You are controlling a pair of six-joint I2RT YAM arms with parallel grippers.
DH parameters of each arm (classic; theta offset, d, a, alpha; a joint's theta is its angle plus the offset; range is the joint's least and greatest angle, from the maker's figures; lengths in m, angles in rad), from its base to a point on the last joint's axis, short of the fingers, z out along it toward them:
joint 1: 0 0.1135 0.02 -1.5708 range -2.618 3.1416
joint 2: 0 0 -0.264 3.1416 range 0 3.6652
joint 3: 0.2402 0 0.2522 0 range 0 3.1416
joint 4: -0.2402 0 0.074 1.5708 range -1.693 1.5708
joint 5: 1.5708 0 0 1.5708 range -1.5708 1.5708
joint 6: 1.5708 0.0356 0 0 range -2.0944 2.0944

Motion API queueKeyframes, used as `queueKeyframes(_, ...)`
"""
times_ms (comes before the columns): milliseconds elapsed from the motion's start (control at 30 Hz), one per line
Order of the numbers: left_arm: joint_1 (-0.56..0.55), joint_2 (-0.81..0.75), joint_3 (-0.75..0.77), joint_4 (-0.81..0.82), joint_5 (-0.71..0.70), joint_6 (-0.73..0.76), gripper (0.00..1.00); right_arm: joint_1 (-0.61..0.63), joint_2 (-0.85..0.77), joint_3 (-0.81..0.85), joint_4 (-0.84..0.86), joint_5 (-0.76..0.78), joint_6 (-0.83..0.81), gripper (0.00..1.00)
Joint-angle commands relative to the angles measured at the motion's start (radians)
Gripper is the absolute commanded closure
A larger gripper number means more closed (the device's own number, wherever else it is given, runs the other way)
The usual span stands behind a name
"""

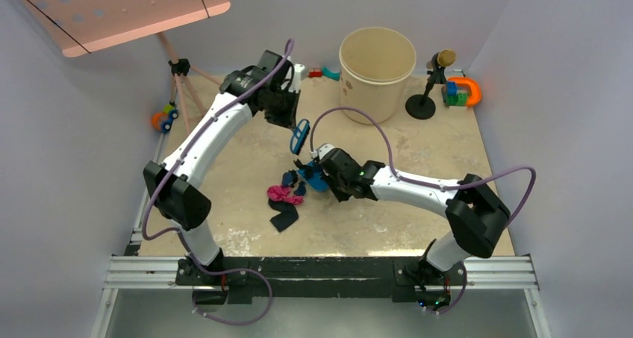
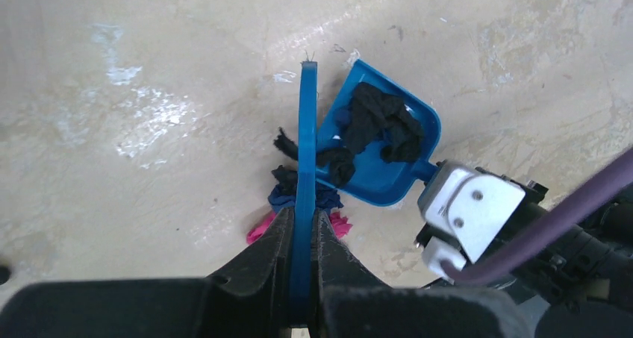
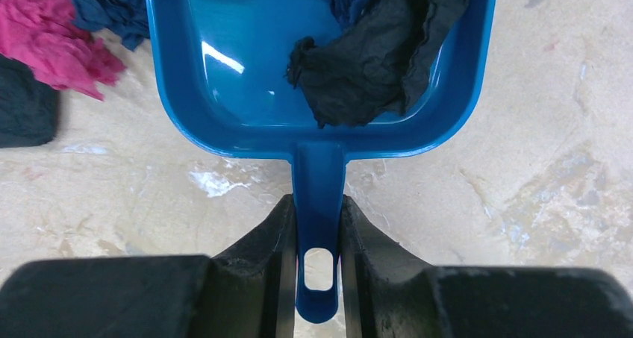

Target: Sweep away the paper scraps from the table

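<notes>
On the beige table [image 1: 418, 151] my right gripper [image 3: 317, 211] is shut on the handle of a blue dustpan [image 3: 246, 77], which lies flat with black paper scraps [image 3: 381, 54] inside it. Pink [image 3: 52, 36], dark blue [image 3: 112, 10] and black [image 3: 22, 107] scraps lie on the table just off the pan's left mouth. My left gripper [image 2: 302, 222] is shut on a blue brush [image 2: 306, 151], seen edge-on and hanging above the pan's open edge [image 2: 373, 185]. From above, the brush [image 1: 300, 135] hangs over the pan [image 1: 312, 175], with the scraps [image 1: 281, 194] to its left.
A tall beige bucket [image 1: 377, 69] stands at the back centre. A black stand [image 1: 425, 99] and coloured toys [image 1: 463, 92] sit at the back right. A tripod [image 1: 179, 69] and a small toy [image 1: 164, 118] are at the left edge.
</notes>
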Motion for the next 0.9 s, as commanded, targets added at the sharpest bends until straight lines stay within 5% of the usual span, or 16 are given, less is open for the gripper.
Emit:
queueKeyframes(0,0.032,-0.127,0.003,0.006,-0.074,-0.015,1.00,-0.004,-0.052,-0.013,-0.014,0.041,0.038,1.00)
queueKeyframes(400,0.097,-0.357,-0.227,0.061,-0.366,-0.101,1.00,-0.006,-0.133,0.096,-0.145,0.015,0.072,1.00)
queueKeyframes(867,0.098,-0.523,-0.521,0.134,-0.415,-0.126,1.00,-0.106,-0.077,0.536,-0.378,-0.009,0.027,1.00)
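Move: The dustpan, held by the right fingers and loaded with black and blue scraps, has its pan about 5 cm ahead of that hand, 6 cm left and 4 cm lower. The big bin stands some 25 cm ahead and 9 cm right. The pink scrap lies about 13 cm left and level, the dark strip 6 cm nearer the base than the pink. From the left hand, holding the brush, the pink scrap lies 11 cm back, 2 cm left and 21 cm below. Keeping its pinch on the handle, the right hand first eases back and right by about a centimetre, then hoists the loaded dustpan some 14 cm with a slight tilt, starting forward towards the bin as it climbs. The left hand keeps the brush and clears away left about 13 cm and back 5, arching up 7 cm and sinking again while turning about 20 degrees counter-clockwise. ##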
